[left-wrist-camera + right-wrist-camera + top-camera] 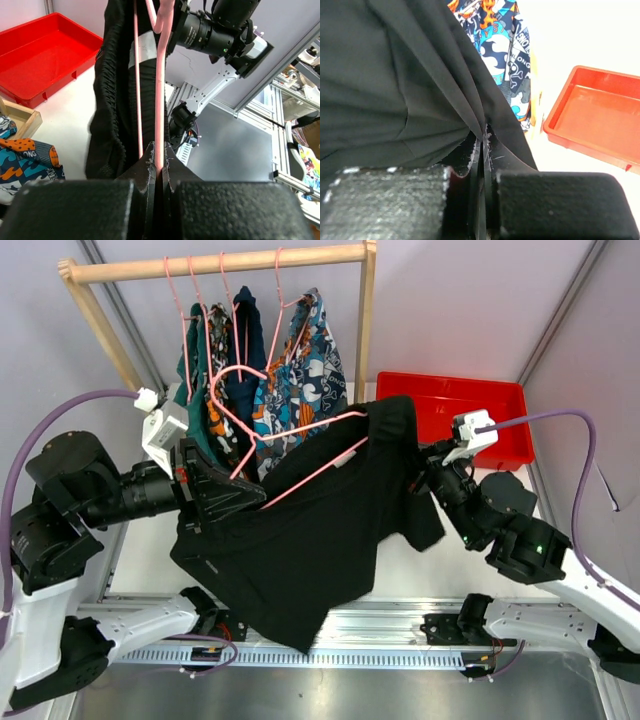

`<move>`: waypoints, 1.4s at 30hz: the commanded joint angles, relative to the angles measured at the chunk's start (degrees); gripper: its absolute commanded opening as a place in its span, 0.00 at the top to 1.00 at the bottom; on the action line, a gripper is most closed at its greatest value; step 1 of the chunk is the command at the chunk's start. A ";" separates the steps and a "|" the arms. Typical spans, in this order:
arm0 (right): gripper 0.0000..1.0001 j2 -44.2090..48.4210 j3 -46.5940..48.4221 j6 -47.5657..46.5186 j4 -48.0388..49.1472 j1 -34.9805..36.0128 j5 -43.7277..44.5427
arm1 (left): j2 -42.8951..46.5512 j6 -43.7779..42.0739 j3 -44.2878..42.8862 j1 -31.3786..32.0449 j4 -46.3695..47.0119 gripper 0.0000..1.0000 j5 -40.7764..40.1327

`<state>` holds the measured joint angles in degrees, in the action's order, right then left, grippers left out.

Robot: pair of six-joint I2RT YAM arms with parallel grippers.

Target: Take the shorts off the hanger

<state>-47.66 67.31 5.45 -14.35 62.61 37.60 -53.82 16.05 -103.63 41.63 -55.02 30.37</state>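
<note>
The black shorts [310,530] hang spread on a pink wire hanger [300,430] held off the rack, above the table's front. My left gripper [235,492] is shut on the hanger's pink wire [160,100] at its left end. My right gripper [425,475] is shut on a fold of the black shorts [405,75] at their right side. Navy, teal-green and blue-orange-white patterned shorts [300,370] hang on pink hangers from the wooden rack [220,262]. The camo pair is mostly hidden among them.
A red tray [480,405] sits at the back right, beside the rack's right post; it also shows in the right wrist view [595,115] and the left wrist view [40,55]. The aluminium frame rail [340,655] runs along the near edge.
</note>
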 commanded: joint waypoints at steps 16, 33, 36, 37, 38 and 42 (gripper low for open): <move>1.00 -6.56 16.61 8.42 -5.42 -43.77 -14.37 | 5.74 -0.06 8.71 3.19 1.68 1.00 -0.57; 1.00 -25.72 32.88 21.34 -11.05 -66.01 -33.45 | 5.57 -1.38 11.88 8.47 -0.34 1.00 -0.05; 1.00 -29.59 36.22 26.09 -11.40 -74.02 -41.72 | 5.13 -1.90 13.89 10.57 -0.96 1.00 -0.13; 1.00 -30.73 37.44 26.45 -11.40 -75.08 -42.87 | 5.04 -2.08 14.33 10.84 -1.48 1.00 -0.22; 1.00 -32.74 40.59 26.71 -12.19 -76.31 -43.57 | 4.87 -2.08 15.82 11.11 -1.75 1.00 -0.40; 1.00 -36.62 48.26 27.85 -13.43 -76.85 -47.18 | 2.42 -2.78 17.24 12.60 -3.59 1.00 -2.68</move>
<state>-81.73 109.16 31.77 -35.77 -10.46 -18.81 -52.58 11.99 -87.31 51.92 -45.65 23.09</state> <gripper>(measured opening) 0.011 0.039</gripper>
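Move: My right hand already pinches a corner of the black shorts' waistband. The red box waits about 28 cm ahead, 16 cm right and far below it. The hanger's right end, inside the waistband, is some 9 cm left, 2 cm ahead and slightly above; the patterned shorts hang roughly 25 cm ahead and 20 cm left, lower down. From my left hand, gripping the hanger's left corner, the right end is about 14 cm ahead, 17 cm right and just below. I keep the waistband pinched in my right hand and haul it forward and to the right, about 18 cm each way and rising slightly, towards the red box; the sideways pull pauses midway, then a last quick tug follows as the wrist tips down and turns clockwise. My left hand keeps hold of the hanger against this, sinking about 6 cm and easing to the right. ##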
